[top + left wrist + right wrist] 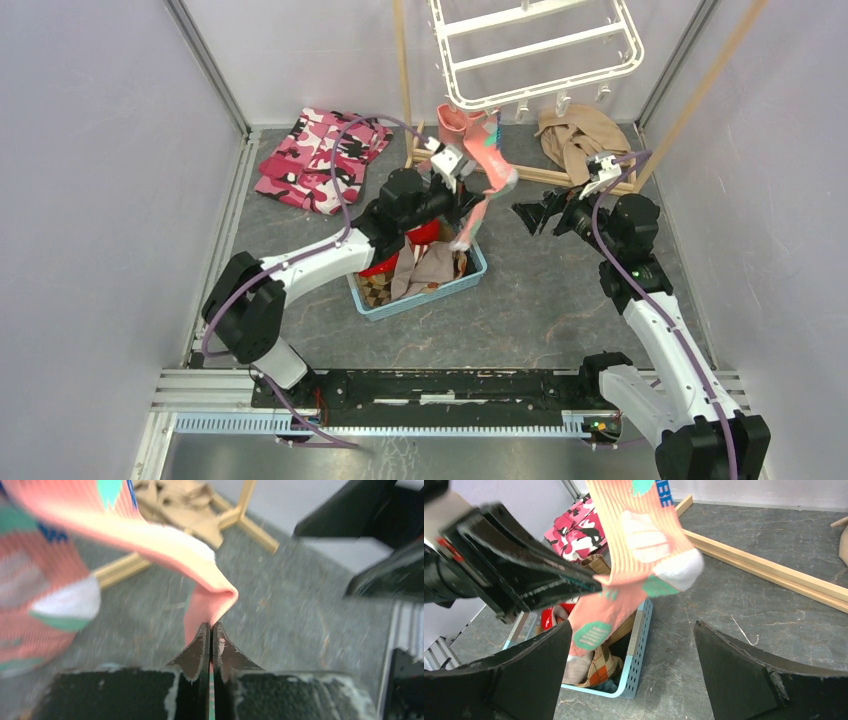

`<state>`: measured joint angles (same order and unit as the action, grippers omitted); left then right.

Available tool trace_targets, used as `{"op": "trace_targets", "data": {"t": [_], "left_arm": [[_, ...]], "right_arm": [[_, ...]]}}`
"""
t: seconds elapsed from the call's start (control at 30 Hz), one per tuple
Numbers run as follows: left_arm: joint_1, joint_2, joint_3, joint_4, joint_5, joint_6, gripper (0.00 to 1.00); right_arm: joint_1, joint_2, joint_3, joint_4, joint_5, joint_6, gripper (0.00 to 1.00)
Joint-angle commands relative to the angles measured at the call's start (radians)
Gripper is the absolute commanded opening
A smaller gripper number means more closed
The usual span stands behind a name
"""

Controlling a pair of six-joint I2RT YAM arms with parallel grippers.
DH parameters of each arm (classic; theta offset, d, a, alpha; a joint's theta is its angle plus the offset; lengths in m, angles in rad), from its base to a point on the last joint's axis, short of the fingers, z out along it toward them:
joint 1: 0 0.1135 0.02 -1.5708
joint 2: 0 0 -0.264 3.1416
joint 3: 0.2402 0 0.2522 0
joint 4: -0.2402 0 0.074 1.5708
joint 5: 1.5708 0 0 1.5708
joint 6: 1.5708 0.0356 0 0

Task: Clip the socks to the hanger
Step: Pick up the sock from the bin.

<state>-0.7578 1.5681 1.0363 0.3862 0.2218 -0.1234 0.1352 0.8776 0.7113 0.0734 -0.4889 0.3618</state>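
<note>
A salmon-pink sock (488,152) with teal and white patches hangs under the near rim of the white hanger (540,50); whether a peg holds it I cannot tell. My left gripper (472,200) is shut on this sock partway down, with pink fabric (210,605) pinched between the closed jaws (210,625). The sock's lower end (594,625) trails down towards the basket. My right gripper (530,215) stands wide open to the right of the sock, nothing between its fingers (632,625). More socks lie in the basket: red (400,262) and brown checked (599,667).
The light blue perforated basket (470,275) sits mid-floor. A pink camouflage garment (320,160) lies back left and a tan cloth (575,135) back right. The wooden pole stand (405,80) has base bars (769,570) running across the floor behind the sock.
</note>
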Motion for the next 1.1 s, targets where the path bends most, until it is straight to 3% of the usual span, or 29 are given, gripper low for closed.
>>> {"op": "trace_targets", "data": {"t": [0.0,0.17,0.2,0.27,0.47,0.6,0.83,0.97,1.07], "left_arm": [[0.01,0.071,0.147,0.185,0.079,-0.136,0.02],[0.011,0.203,0.22,0.31,0.128,-0.276,0.02],[0.012,0.236,0.219,0.331,0.127,-0.297,0.06],[0.012,0.277,0.209,0.352,0.119,-0.333,0.24],[0.02,0.318,0.151,0.354,0.122,-0.35,0.52],[0.026,0.22,0.079,0.334,0.129,-0.3,0.66],[0.04,-0.085,-0.062,0.196,0.177,-0.17,0.75],[0.101,-0.248,-0.138,0.053,0.167,-0.152,0.79],[0.177,-0.368,-0.194,-0.053,0.13,-0.162,0.87]], "right_arm": [[0.0,-0.019,0.034,0.012,0.039,-0.013,0.98],[0.0,-0.014,0.043,-0.016,0.066,-0.025,0.98],[0.001,-0.015,0.045,-0.024,0.073,-0.03,0.98],[0.0,-0.017,0.046,-0.04,0.087,-0.036,0.98],[0.001,-0.02,0.048,-0.068,0.103,-0.061,0.98],[0.0,-0.021,0.05,-0.072,0.108,-0.086,0.98],[0.0,-0.008,0.045,-0.048,0.066,-0.131,0.98],[0.001,0.005,0.048,-0.006,0.017,-0.158,0.98],[0.001,0.022,0.053,0.02,-0.02,-0.176,0.98]]}}
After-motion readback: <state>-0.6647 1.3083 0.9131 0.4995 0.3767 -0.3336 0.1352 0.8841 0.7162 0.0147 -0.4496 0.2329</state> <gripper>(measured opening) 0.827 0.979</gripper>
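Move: The left gripper already pinches the hanging sock's middle between its shut fingertips. The clip on the hanger's near edge that holds this sock is about 11 cm ahead and some 14 cm above. The first clipped sock hangs about 7 cm ahead and 5 cm to the left; the bin's middle lies roughly 12 cm back, 14 cm left and 18 cm below. From the right hand, the pinched sock is about 6 cm ahead and 6 cm left. Draw the pinched sock with the left gripper some 6 cm right and 6 cm up, easing forward a little, away from the bin. Then dip about 10 cm while opening the fingers to let go, and pull back left, back and up over 10 cm with the fingers wide, rolling the wrist some 15 degrees along the way. ##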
